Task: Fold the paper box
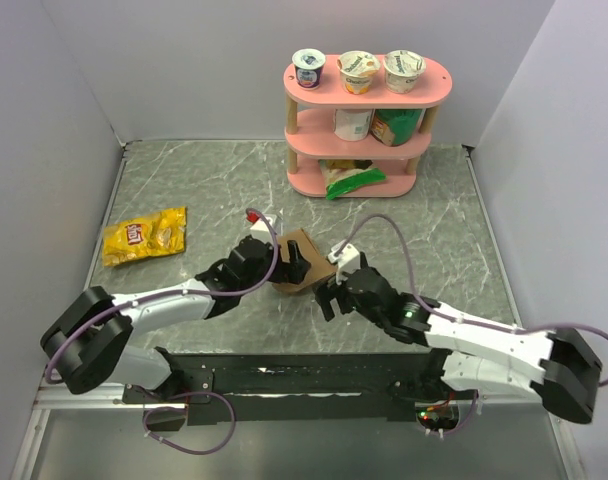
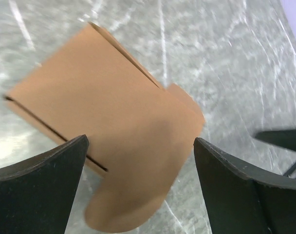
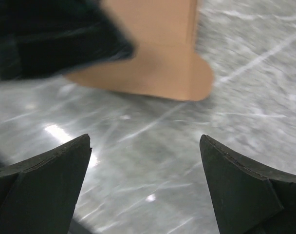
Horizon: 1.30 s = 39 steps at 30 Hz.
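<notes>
The paper box [image 1: 306,270] is a plain brown cardboard piece lying on the marble table [image 1: 184,180] between the two arms. In the left wrist view the paper box [image 2: 114,107] shows a folded panel with a slit and a rounded flap reaching under my left gripper [image 2: 140,141], which stands open above it, its fingers astride the flap without pinching it. My left gripper [image 1: 292,262] sits over the cardboard. My right gripper [image 3: 144,137] is open over bare marble, just short of the rounded flap of the paper box [image 3: 157,63]. From the top, my right gripper [image 1: 329,294] is at the box's right edge.
A yellow snack bag [image 1: 144,236] lies at the left. At the back stands a pink three-tier shelf [image 1: 367,120] with yogurt cups on top and a green bag at its foot. The left gripper's dark body [image 3: 55,39] fills the upper left of the right wrist view.
</notes>
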Available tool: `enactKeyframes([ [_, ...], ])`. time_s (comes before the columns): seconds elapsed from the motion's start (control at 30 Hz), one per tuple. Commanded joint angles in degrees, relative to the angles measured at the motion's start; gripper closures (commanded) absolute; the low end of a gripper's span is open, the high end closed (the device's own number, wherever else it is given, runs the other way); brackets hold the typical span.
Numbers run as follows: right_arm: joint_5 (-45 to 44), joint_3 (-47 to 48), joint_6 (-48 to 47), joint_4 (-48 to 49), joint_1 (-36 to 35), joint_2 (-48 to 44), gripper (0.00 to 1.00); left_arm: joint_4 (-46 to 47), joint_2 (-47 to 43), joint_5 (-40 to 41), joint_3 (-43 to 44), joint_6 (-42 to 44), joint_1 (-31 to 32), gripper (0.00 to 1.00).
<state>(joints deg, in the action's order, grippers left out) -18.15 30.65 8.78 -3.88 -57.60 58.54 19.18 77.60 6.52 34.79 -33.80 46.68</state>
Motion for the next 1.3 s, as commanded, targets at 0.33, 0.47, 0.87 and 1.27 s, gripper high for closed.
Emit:
enactKeyframes([
  [0.33,32.38,16.45,-0.69,-0.79,20.07,12.70,0.18,-11.89,-7.90,4.91,-2.08,-7.94,-4.75,0.04],
  [0.47,36.34,19.09,-2.27,2.47,23.50,19.67,0.12,-6.89,-5.89,1.66,-4.46,-9.26,-6.59,0.04],
  [0.87,41.09,21.90,-3.50,11.89,27.54,30.92,0.32,5.60,0.80,-0.11,-5.70,-9.18,-10.55,0.08],
  [1.27,43.28,32.27,-2.45,9.42,31.76,42.17,0.65,8.33,8.70,-4.50,-1.84,-7.77,-15.30,0.45],
])
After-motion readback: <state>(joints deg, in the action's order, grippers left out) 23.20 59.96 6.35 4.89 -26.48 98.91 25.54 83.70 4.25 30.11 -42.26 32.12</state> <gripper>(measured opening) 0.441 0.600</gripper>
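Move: The paper box lies panel-up about 5 cm ahead of the left hand, roughly 1 cm left and 6 cm below; its loose near flap is straight under that hand, some 1 cm to its right and 7 cm down. From the right hand the box is about 13 cm ahead, 6 cm left and 6 cm lower, the flap 7 cm ahead, 5 cm left and 7 cm down. The yellow bag sits far off, roughly 36 cm left and 11 cm ahead of the left hand. The left fingers come down to the box's left edge and seem to meet it: that hand swings about 7 cm left off the top, first rising slightly, then sinks and eases some 5 cm forward, narrowing. The right hand lifts about 5 cm, sweeps some 17 cm forward past the flap's right end and sinks again to the box's right edge, tipping down and closing to under half open. ##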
